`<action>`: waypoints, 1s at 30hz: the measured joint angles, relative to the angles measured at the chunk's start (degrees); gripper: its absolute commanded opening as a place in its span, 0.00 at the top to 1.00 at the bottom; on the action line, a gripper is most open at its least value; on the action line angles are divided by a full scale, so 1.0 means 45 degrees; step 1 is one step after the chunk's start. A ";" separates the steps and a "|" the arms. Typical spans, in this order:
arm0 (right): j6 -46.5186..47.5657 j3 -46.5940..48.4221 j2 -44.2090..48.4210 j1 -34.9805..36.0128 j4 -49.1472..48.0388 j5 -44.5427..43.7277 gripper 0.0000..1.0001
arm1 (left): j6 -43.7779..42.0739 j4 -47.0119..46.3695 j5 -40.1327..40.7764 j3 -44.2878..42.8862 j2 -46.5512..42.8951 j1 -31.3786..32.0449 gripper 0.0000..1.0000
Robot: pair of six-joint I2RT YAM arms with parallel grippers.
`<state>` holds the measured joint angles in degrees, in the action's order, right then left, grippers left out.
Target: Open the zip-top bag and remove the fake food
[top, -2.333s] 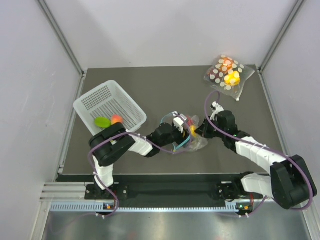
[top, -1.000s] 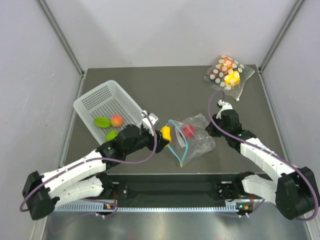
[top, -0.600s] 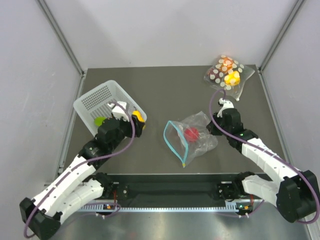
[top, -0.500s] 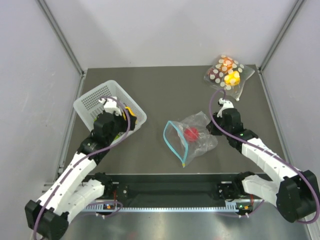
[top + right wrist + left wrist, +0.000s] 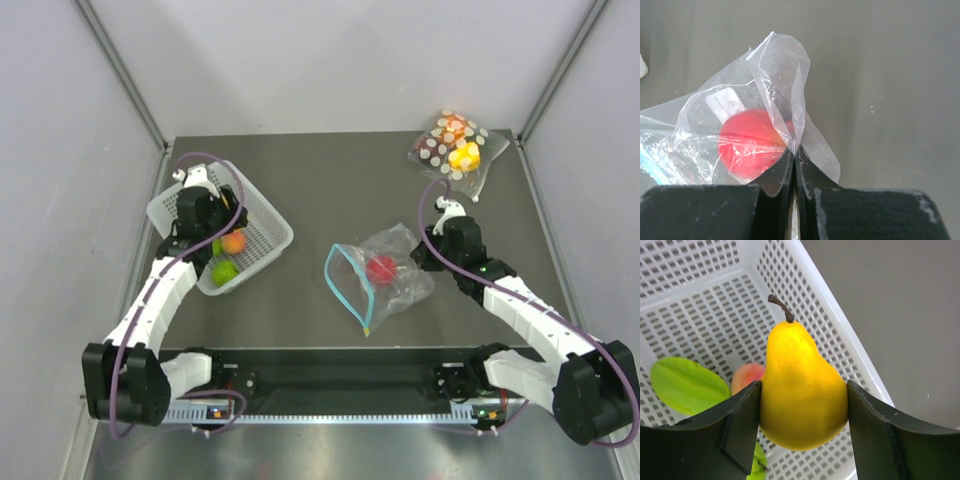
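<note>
My left gripper (image 5: 803, 390) is shut on a yellow pear (image 5: 800, 365), one piece of the fake food, and holds it over the white basket (image 5: 840, 327). From above, that gripper (image 5: 207, 222) hangs over the basket's left half and the arm hides the pear. The clear zip-top bag (image 5: 400, 285) lies mid-table, its teal mouth (image 5: 345, 285) gaping to the left, with a red fruit (image 5: 380, 268) inside. My right gripper (image 5: 794, 152) is shut on a fold of the bag's plastic (image 5: 785, 80) at its right end, just beside the red fruit (image 5: 747, 142).
A peach fruit (image 5: 234, 242) and a green fruit (image 5: 226, 271) lie in the basket (image 5: 270, 215); a flat green piece (image 5: 687, 385) shows there too. A polka-dot bag (image 5: 455, 145) with yellow and orange pieces sits at the back right corner. Grey walls close in both sides.
My left arm has carried the yellow pear from the bag's mouth leftward to above the basket. My right gripper has kept its pinch on the bag, which settled flatter.
</note>
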<state>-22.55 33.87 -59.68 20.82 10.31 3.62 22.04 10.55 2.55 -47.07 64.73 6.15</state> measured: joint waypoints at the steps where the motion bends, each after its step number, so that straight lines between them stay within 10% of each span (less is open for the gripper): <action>1: 0.0000 0.0000 0.0000 0.0000 -0.0005 0.0015 1.00 | -0.0058 -0.0029 0.0049 -0.0219 0.0165 -0.0073 0.53; 5: 0.0000 0.0000 0.0000 0.0000 0.0000 0.0073 1.00 | -0.0345 -0.0126 0.0214 -0.0617 0.0573 -0.0369 0.02; 18: 0.0000 0.0000 0.0000 0.0000 0.0015 0.0277 1.00 | -0.0869 -0.0083 0.0782 -0.0588 0.0243 0.0063 0.01; 30: 0.0000 0.0000 0.0000 0.0000 0.0117 0.0525 1.00 | -0.1909 -0.0821 0.2157 -0.1200 0.0525 0.6989 0.01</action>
<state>-22.55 33.87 -59.68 20.82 10.83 5.98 13.45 6.85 12.25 -52.47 67.09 37.60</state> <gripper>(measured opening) 0.006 0.991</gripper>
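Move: The basket's middle lies roughly 5 cm left of the left hand and 12 cm below it, the hand already holding the yellow pear over it. Inside, the peach is about 3 cm back and 3 cm left, the green mango 3 cm back and 9 cm left, all some 14 cm down. The red fruit in the bag lies about 31 cm right and 9 cm back. From the right hand the basket is some 44 cm left and 9 cm ahead. Easing a couple of centimetres forward and left over the basket, the left hand opens its fingers wide and lets go of the pear, then pauses. It then lifts about 4 cm and swings some 18 cm right and 5 cm back towards the bag, turning about 25 degrees clockwise and tipping up slightly, fingers still open. The right hand keeps its pinch on the bag's closed end. ##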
